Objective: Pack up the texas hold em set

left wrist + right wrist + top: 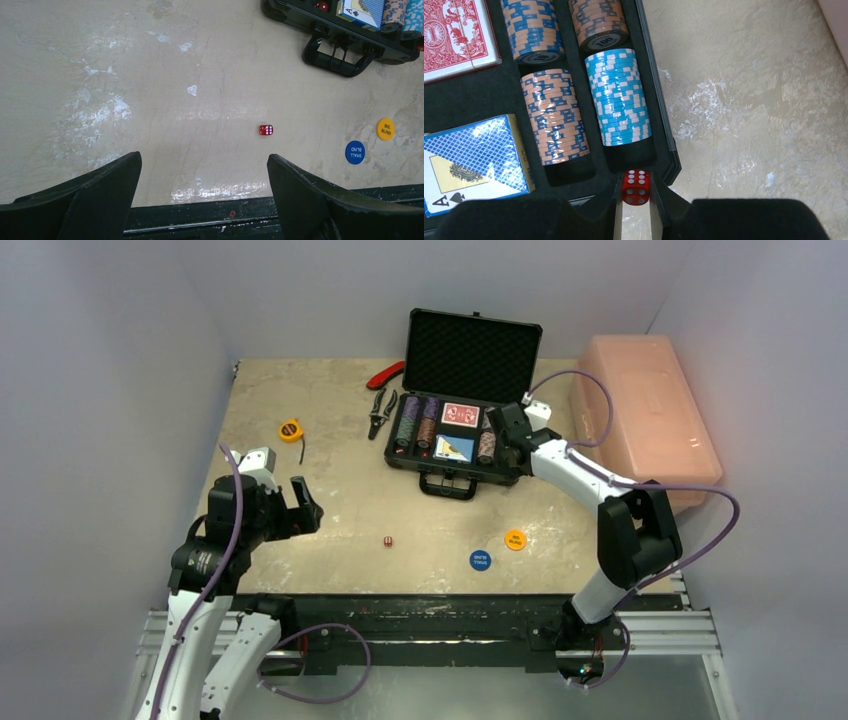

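The black briefcase stands open at the back, foam-lined lid up, holding chip stacks, a red deck and a blue deck. My right gripper is shut on a red die, held over the case's near right corner; it is hidden in the top view. A second red die lies on the table, also in the left wrist view. A blue disc and an orange disc lie near the front. My left gripper is open and empty, left of the die.
A pink plastic box stands at the right. A red curved tool, black pliers and a yellow tape measure lie left of the case. The case handle points toward the table front.
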`<state>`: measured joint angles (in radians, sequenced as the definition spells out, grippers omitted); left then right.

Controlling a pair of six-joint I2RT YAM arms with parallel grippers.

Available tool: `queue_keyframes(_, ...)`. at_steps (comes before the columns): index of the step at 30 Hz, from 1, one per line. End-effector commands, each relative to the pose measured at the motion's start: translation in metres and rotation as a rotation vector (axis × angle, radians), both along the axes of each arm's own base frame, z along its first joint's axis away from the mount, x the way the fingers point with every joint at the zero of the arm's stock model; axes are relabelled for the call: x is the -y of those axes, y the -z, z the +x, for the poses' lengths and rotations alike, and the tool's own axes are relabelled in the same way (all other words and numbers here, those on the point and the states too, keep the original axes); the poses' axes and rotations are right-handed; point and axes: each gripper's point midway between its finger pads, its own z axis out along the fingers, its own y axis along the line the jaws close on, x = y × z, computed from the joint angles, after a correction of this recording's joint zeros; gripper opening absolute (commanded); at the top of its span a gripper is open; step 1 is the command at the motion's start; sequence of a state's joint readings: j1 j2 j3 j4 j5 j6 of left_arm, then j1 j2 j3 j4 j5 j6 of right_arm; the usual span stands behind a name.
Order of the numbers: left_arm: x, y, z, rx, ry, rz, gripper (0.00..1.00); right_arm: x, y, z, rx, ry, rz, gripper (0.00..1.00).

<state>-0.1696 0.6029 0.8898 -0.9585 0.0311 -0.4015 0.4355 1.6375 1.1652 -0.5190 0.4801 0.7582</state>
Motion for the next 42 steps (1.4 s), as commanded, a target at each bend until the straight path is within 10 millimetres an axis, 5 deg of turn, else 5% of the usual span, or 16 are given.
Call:
queue_keyframes(1, 0.000, -0.005, 0.006, 0.032, -0.002, -0.001, 0.97, -0.005, -0.020, 0.019, 0.072, -0.008, 0.039, 0.00)
queue_keyframes(18, -0.001, -0.005, 0.006, 0.033, -0.003, 0.000, 0.97, -0.004, -0.015, 0.024, 0.078, -0.034, 0.064, 0.02)
queue_keyframes(24, -0.001, -0.005, 0.006, 0.034, -0.004, 0.000, 0.97, -0.001, -0.014, 0.023, 0.080, -0.017, 0.069, 0.23)
queue_keyframes(32, -0.001, -0.005, 0.006, 0.034, -0.008, 0.001, 0.97, 0.000, -0.015, 0.022, 0.085, -0.011, 0.079, 0.72)
queue_keyframes(42, 0.000, -0.003, 0.006, 0.024, -0.005, -0.004, 0.97, 0.000, -0.053, 0.022, 0.172, -0.095, 0.062, 0.86)
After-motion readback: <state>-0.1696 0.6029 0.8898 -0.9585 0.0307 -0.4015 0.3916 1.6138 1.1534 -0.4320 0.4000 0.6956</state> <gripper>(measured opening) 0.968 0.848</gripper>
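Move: The right gripper already holds the red die low over the near end of the case's right-hand chip slot; the free pocket is about 2 cm ahead, 0 cm to the side and 2 cm below. The blue chips lie straight ahead, about 6 cm out, with the orange chips some 4 cm left of them and the blue card box roughly 11 cm left of them. From the left gripper the pocket is about 20 cm ahead, 40 cm right and 11 cm below. Ease the right gripper forward about 2 cm, nearly level, carrying the pinched red die over the free pocket at the near end of the blue chips. Hold there and open the fingers wide to let go of the die, then start lifting, by just under 1 cm. ##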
